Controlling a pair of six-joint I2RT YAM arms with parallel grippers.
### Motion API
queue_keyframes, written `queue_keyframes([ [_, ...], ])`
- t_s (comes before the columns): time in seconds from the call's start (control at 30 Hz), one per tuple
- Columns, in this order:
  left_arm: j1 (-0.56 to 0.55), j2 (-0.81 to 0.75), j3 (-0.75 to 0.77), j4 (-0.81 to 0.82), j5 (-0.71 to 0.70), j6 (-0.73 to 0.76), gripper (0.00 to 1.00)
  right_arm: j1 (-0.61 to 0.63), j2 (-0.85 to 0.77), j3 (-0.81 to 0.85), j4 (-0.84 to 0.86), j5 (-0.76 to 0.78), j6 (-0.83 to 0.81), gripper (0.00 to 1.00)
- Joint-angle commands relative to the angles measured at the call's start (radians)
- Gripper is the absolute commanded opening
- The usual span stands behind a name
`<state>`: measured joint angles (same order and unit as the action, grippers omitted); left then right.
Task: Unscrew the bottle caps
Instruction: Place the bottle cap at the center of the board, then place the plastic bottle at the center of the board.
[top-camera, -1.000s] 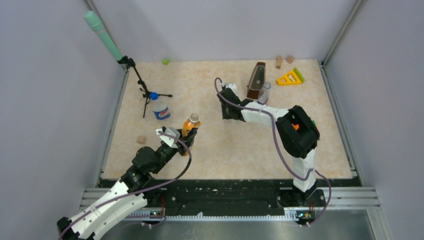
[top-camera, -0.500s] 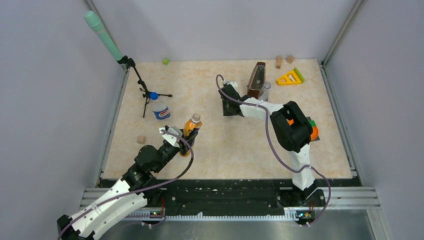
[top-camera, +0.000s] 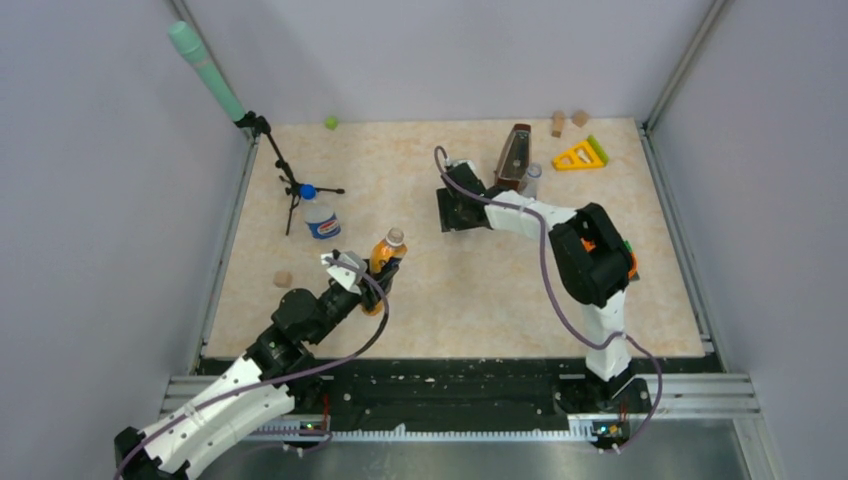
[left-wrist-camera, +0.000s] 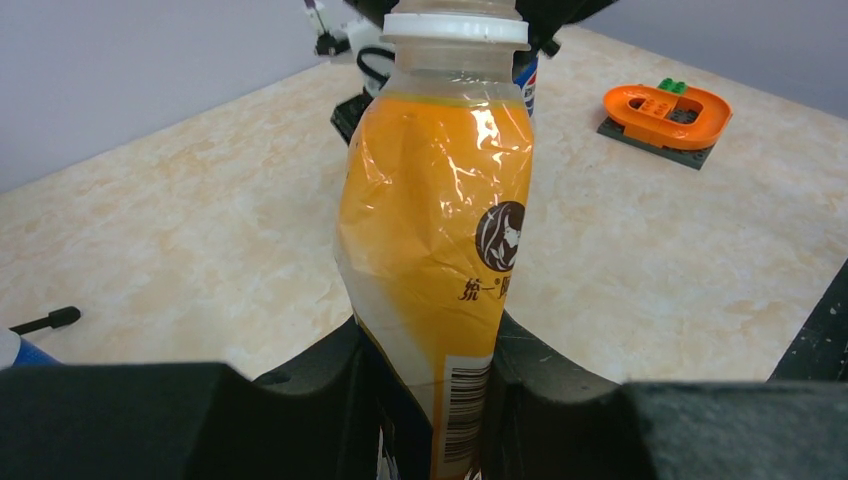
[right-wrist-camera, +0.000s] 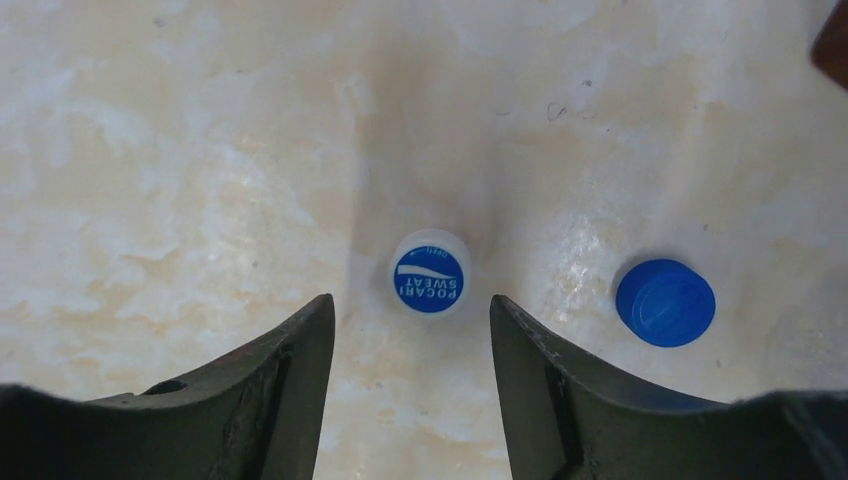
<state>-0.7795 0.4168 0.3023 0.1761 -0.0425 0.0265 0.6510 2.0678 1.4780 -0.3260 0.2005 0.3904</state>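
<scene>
My right gripper (right-wrist-camera: 412, 310) hangs open just over the table, nothing between its fingers. A white-blue bottle cap (right-wrist-camera: 429, 273) lies flat on the table just ahead of the fingertips. A loose dark blue cap (right-wrist-camera: 665, 302) lies to its right. From above, the right gripper (top-camera: 452, 210) sits mid-table at the back. My left gripper (left-wrist-camera: 430, 350) is shut on the lower body of an upright orange bottle (left-wrist-camera: 440, 230), also seen from above (top-camera: 383, 255); its very top is cut off in the wrist view. A clear bottle (top-camera: 321, 220) on the left carries a blue cap (top-camera: 308, 191).
A tripod (top-camera: 290, 185) with a mint-green pole stands at the far left. A brown upright object (top-camera: 513, 157), a small clear bottle (top-camera: 530, 180), a yellow triangle (top-camera: 580, 155) and wooden blocks (top-camera: 557, 124) sit at the back right. An orange toy piece (left-wrist-camera: 665, 112) lies near the right arm.
The right arm has swung, shifting its gripper slightly left and back, and its jaws now stand open. The left arm and orange bottle have stayed put.
</scene>
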Motion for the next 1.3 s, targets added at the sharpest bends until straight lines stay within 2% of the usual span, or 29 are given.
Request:
queue_keyframes([
  [0.0,0.005,0.022,0.012,0.034,-0.003,-0.022,0.0,-0.001,-0.221,0.019,-0.014,-0.079,-0.056,0.57],
  [0.13,0.005,0.025,-0.01,0.066,0.015,-0.022,0.0,0.019,-0.458,-0.177,0.113,-0.252,-0.048,0.57],
  [0.23,0.005,0.023,-0.028,0.099,0.036,-0.023,0.0,0.048,-0.696,-0.399,0.267,-0.253,0.07,0.56],
  [0.37,0.006,0.049,-0.024,0.122,0.103,-0.012,0.0,0.105,-0.964,-0.787,0.663,-0.35,0.23,0.56],
  [0.43,0.005,0.081,-0.009,0.111,0.135,0.002,0.0,0.121,-1.039,-0.874,0.795,-0.399,0.29,0.56],
  [0.53,0.005,0.132,0.014,0.099,0.193,0.006,0.0,0.137,-1.073,-0.849,0.746,-0.465,0.272,0.56],
  [0.63,0.005,0.174,0.019,0.142,0.244,0.0,0.0,0.153,-1.096,-0.825,0.684,-0.464,0.261,0.57],
  [0.73,0.006,0.221,0.051,0.136,0.244,-0.007,0.0,0.153,-1.159,-0.893,0.834,-0.511,0.292,0.6],
  [0.8,0.006,0.241,0.067,0.126,0.267,-0.005,0.0,0.153,-1.181,-0.9,0.814,-0.493,0.298,0.62],
  [0.93,0.005,0.275,0.075,0.145,0.326,-0.001,0.0,0.153,-1.153,-0.85,0.703,-0.497,0.259,0.62],
  [1.27,0.005,0.35,0.104,0.154,0.416,-0.001,0.0,0.154,-1.082,-0.831,0.742,-0.569,0.26,0.61],
])
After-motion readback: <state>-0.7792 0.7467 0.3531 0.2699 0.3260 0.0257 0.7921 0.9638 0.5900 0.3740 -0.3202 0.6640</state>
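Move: Just beneath the right hand's open fingers, the white bottle cap lies about 1 cm ahead, 1 cm right and 2 cm below. The orange bottle it heads for is some 19 cm back, 13 cm left and 20 cm higher, gripped by the left hand, with its middle about 1 cm ahead of and 1 cm above that hand's point. From the right hand, the blue cap is about 9 cm right and 1 cm ahead; the uncapped Pepsi bottle is 17 cm right, 3 cm ahead. Lifting clear of the white cap with open fingers, the right hand sweeps back and up, about 22 cm each way, towards the orange bottle's mouth while rolling over some 65 degrees until its fingers point level and mostly left. The left hand keeps its grip, carrying the bottle about 6 cm right and 4 cm down, slightly back, and turning some 20 degrees clockwise to meet it. ##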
